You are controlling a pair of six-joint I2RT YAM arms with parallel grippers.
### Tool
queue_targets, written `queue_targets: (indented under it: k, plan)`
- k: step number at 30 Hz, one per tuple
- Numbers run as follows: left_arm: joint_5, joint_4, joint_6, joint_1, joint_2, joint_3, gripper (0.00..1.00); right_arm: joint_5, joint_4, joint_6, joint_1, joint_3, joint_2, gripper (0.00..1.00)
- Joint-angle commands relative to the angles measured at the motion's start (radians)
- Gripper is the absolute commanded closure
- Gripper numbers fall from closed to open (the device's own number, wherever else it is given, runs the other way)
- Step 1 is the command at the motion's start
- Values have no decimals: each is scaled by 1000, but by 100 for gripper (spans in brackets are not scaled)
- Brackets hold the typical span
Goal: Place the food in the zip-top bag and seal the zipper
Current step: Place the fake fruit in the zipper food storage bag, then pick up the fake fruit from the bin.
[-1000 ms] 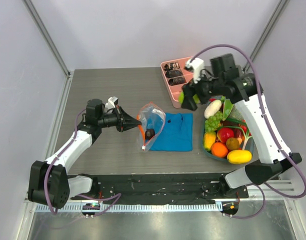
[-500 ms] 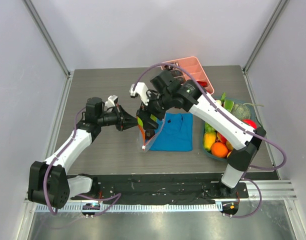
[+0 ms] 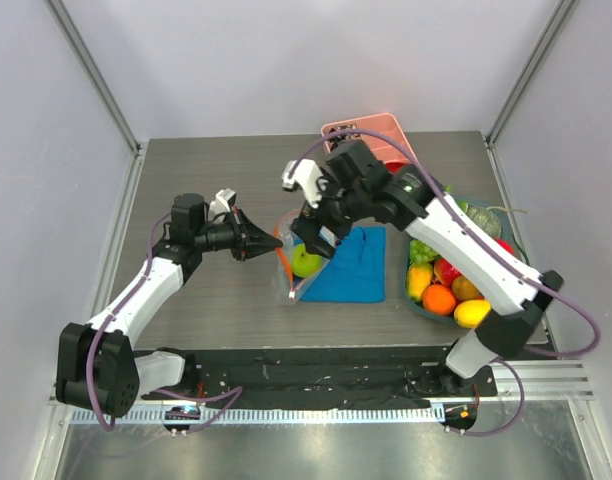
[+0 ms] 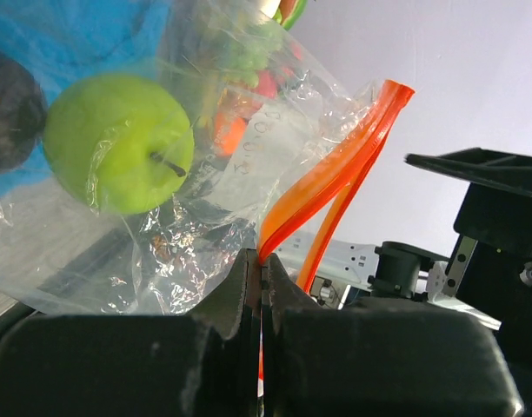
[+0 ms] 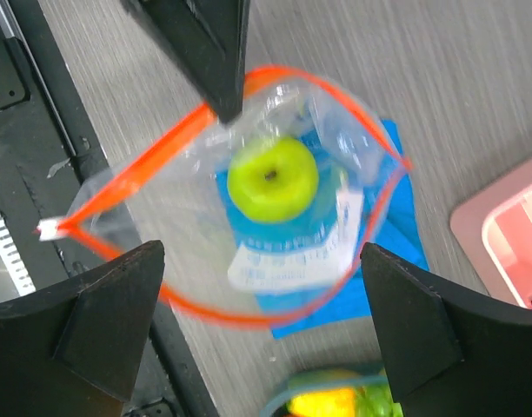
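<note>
The clear zip-top bag [image 3: 298,245] lies on the blue cloth's left edge with its mouth held open. A green apple [image 3: 307,262] sits inside it; it also shows in the left wrist view [image 4: 118,143] and the right wrist view [image 5: 273,180]. My left gripper [image 3: 258,243] is shut on the orange-red zipper [image 4: 335,182] at the bag's rim. My right gripper [image 3: 318,238] hovers just above the bag mouth, open and empty [image 5: 262,326]. The zipper's white tip [image 5: 50,229] points toward the near edge. More food, such as an orange [image 3: 439,299], lies at the right.
A blue folded cloth [image 3: 358,265] lies under the bag's right side. A teal bin [image 3: 410,292] with several toy fruits stands at the right. A pink divided tray [image 3: 378,130] sits at the back, partly hidden by the right arm. A black rail runs along the near edge.
My right arm carried the green apple from the right side over to the bag and let it go. The apple now lies inside the bag. The left gripper has held still.
</note>
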Motion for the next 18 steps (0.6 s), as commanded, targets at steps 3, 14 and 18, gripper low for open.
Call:
queue_targets:
  k: [3,14,18]
  plan:
    - [1,-2,19,2,-24,30,100,10,-43,62,-170,-176,-259,0]
    - [-4,-2,36,2,-11,39,100,366,-198,-4,-382,-547,-615,0]
    - [-4,-5,45,-1,-10,44,100,476,-286,-44,-465,-655,-613,0]
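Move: My right hand is empty over the bag's open mouth. The orange near the basket's left rim lies about 28 cm to its right, 8 cm back and 22 cm down; the red fruit is some 32 cm right and level ahead, the big yellow fruit roughly 38 cm right and 11 cm back. The green apple, already in the bag, is 5 cm left and 22 cm below. From my left hand the orange is about 40 cm right and 8 cm back. With its fingers still wide open, I sweep my right hand off the bag to the right, about 25 cm, drifting back some 5 cm, up a touch at first and then sinking towards the fruit basket. On the way I swing the wrist roughly 35 degrees clockwise and tip the fingers more steeply down. My left hand stays put, still pinching the bag's orange zipper edge. ##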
